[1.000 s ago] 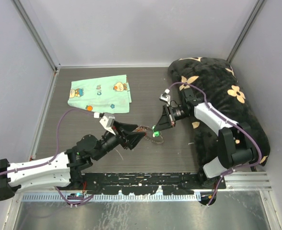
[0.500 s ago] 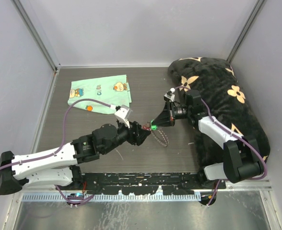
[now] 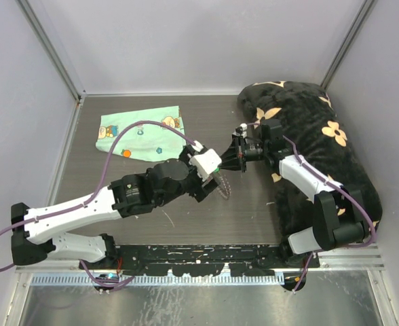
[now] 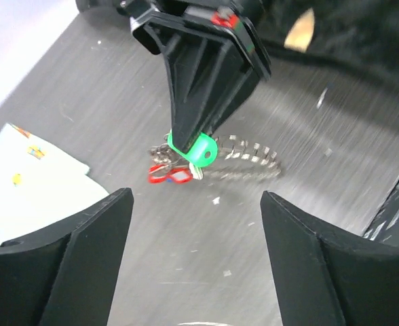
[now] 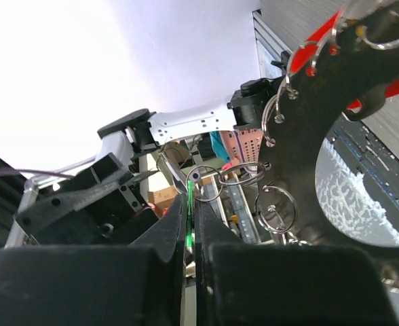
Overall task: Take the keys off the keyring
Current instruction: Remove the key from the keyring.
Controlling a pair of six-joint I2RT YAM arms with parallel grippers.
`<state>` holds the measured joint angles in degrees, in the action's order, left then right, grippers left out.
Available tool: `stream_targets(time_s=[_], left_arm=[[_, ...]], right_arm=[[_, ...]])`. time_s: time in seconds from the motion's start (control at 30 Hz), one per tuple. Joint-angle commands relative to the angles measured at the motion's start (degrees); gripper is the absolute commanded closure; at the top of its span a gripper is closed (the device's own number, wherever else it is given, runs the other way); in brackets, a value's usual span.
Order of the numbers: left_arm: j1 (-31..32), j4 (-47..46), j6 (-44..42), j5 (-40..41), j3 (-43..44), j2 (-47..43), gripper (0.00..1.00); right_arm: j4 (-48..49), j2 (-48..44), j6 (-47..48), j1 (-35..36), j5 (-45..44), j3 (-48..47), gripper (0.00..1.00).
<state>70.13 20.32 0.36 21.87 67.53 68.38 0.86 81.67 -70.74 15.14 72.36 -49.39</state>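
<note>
My right gripper hangs above the table's middle, shut on the green-headed key. A sliver of that green head shows between its closed fingers. The keyring, a thin silver loop fringed with small metal pieces, dangles from that key. A red-headed key hangs beside the green one, and small silver split rings show in the right wrist view. My left gripper is open just short of the bunch, with only bare table between its fingers.
A mint-green cartoon-print cloth lies flat at the back left of the dark table. A black cushion with tan flowers fills the right side. Grey walls close in the table on three sides.
My left arm has swung right and forward up to the hanging bunch, and its jaws have spread wider. My right gripper has lifted the green key and keyring slightly up and back.
</note>
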Motion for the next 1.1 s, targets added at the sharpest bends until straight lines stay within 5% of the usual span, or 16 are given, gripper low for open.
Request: stream_targets(time_s=[0.0,0.13,0.23,0.43,0.53,0.73,1.07], left_arm=[[0.12,0.66,-28.69,-7.27,0.76,-0.82,0.23],[-3.63,-1.92,-43.39,-19.0,-4.2,-2.89,0.31],[-6.81,-9.5,-46.35,-22.72,-8.44,-4.98,0.3],[-10.22,-22.18,-48.04,-28.85,-12.68,-5.67,0.26],[-10.27,-24.76,-48.21,-29.7,-12.8,-4.27,0.3],[-10.23,-28.17,-48.39,-29.82,-14.31,-3.08,0.54],[-10.27,-27.49,-49.07,-31.62,-17.95,-4.78,0.55]], right_arm=[[-8.07,0.27,-0.02,-0.23,0.59,-5.44,0.99],[-9.42,0.81,-0.14,-0.34,0.08,-5.64,0.99],[-9.5,0.73,-0.26,-0.32,0.02,-5.52,0.99],[-9.48,0.65,-0.54,-0.26,0.06,-5.18,0.99],[-9.48,0.52,-0.67,-0.26,0.05,-4.97,0.99],[-9.48,0.37,-0.95,-0.28,-0.07,-4.62,0.99],[-9.48,0.5,-1.29,-0.37,-0.14,-4.41,0.99]])
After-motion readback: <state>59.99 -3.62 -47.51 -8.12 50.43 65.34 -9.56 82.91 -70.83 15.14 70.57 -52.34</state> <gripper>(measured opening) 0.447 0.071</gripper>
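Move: The green key, pinched in my right fingers with the keyring at its free end, lies about 5 cm to the right of my left hand, 2 cm farther out and 2 cm lower. The big metal hoop strung with rings hangs below: some 4 cm nearer the base, 6 cm to the right and 7 cm down from my left hand. For my right hand the key is right at the fingertips, some 2 cm to the left. I bring my left hand in on the green key: first forward and down about 3 cm, then up again and to the right, and finally down some 2 cm. Meanwhile I roll the wrist and swing the fingers clockwise until they point mostly rightward at the key, narrowing their wide gap to about half open. My right hand keeps its pinch and stays put after a slight tilt. ##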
